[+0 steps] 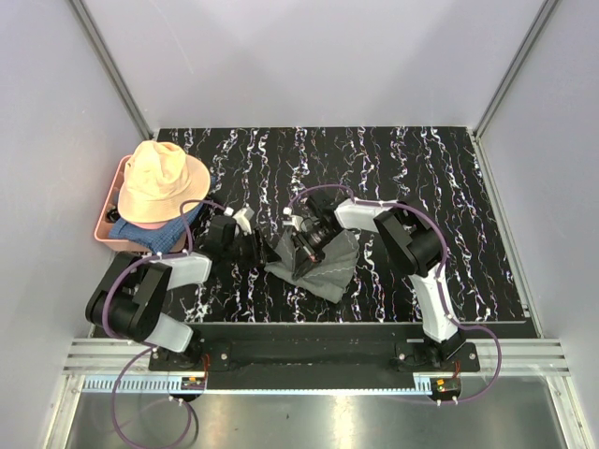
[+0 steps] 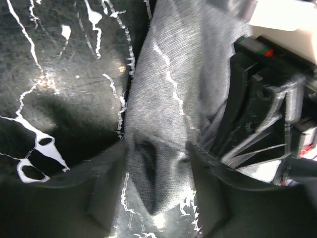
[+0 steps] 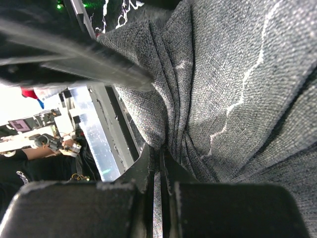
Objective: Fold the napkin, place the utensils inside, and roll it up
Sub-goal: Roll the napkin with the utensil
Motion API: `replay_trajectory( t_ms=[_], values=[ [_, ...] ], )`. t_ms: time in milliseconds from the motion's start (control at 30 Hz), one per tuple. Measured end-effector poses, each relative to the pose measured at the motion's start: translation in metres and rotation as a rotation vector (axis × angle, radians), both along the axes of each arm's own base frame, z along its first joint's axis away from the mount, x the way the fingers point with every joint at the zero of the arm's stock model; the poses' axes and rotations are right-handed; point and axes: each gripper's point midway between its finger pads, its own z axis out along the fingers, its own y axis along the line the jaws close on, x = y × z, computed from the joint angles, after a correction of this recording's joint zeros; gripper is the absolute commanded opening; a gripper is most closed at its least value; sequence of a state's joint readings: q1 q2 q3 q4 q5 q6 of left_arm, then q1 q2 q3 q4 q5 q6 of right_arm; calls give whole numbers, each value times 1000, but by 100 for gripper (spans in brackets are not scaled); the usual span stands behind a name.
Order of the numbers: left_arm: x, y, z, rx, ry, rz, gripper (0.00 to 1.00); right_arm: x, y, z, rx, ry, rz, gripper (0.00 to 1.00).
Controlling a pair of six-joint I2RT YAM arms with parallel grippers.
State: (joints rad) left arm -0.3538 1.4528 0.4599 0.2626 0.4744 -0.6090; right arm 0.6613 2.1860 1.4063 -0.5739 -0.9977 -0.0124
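Note:
The grey napkin [image 1: 329,267] lies bunched on the black marbled table, between the two arms. My right gripper [image 1: 305,245] is shut on a gathered fold of it; in the right wrist view the napkin [image 3: 237,74] is pinched thin between the jaws [image 3: 159,152]. My left gripper [image 1: 258,247] reaches the napkin's left side. In the left wrist view its fingers [image 2: 106,173] stand apart on either side of a raised ridge of the napkin [image 2: 183,64], and the cloth fills the gap [image 2: 156,148]. The utensils are out of view.
A peach hat [image 1: 161,180] sits on a blue cloth [image 1: 150,234] in a pink tray [image 1: 105,229] at the table's left edge. The right arm's gripper body [image 2: 267,99] is close beside my left fingers. Grey walls enclose the table.

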Motion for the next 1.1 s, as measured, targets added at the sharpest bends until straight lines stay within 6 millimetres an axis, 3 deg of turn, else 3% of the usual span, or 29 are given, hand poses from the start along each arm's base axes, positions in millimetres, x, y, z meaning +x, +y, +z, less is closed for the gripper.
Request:
replay_trajectory(
  t_ms=[267, 300, 333, 433, 533, 700, 833, 1000, 1100],
  values=[
    [-1, 0, -11, 9, 45, 5, 0, 5, 0, 4, 11, 10, -8, 2],
    [-1, 0, -11, 12, 49, 4, 0, 6, 0, 5, 11, 8, -9, 6],
    [-1, 0, -11, 15, 55, 3, 0, 7, 1, 6, 12, 5, -10, 19],
    [1, -1, -11, 30, 73, -4, 0, 12, 1, 7, -3, -4, -22, 42],
    [3, -2, -11, 41, 100, -9, 0, 18, 0, 10, -35, -46, -42, 59],
    [3, -3, -12, 49, 141, -16, 0, 36, -13, 33, -116, -322, -88, 67],
    [3, -4, -12, 53, 167, -22, 0, 29, -13, 48, -152, -570, -88, 71],
    [2, -5, -12, 57, 182, -27, 0, 1, -4, 31, -208, -787, -31, 72],
    [2, -5, -12, 55, 189, -31, 0, -5, -5, 18, -254, -861, -9, 72]
  ],
)
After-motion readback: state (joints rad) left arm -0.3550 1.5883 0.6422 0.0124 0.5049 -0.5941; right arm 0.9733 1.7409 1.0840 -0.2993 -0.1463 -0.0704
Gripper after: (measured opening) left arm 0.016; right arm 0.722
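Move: The left hand, open, hangs just over the napkin's left end, which lies about 1 cm below it, 1 cm nearer the bases and 1 cm to its right. The right hand's shut fingers already hold the napkin's rolled edge, right at the hand point. From the right hand, the napkin's near corner is some 7 cm back, 9 cm right and 2 cm lower; the middle of its flat part is about 3 cm ahead, 7 cm right and 1 cm lower. The left hand sinks about 1 cm and shuts its fingers on the napkin's left end, then stays there keeping the pinch while its wrist tips some 10 degrees. The right hand opens and lets go of the rolled edge, swings forward and up, then comes back and down to about 2 cm above where it began, its wrist unwinding some 50 degrees so that the fingers, which pointed left and back, now point left and more steeply down, spread over the roll. ##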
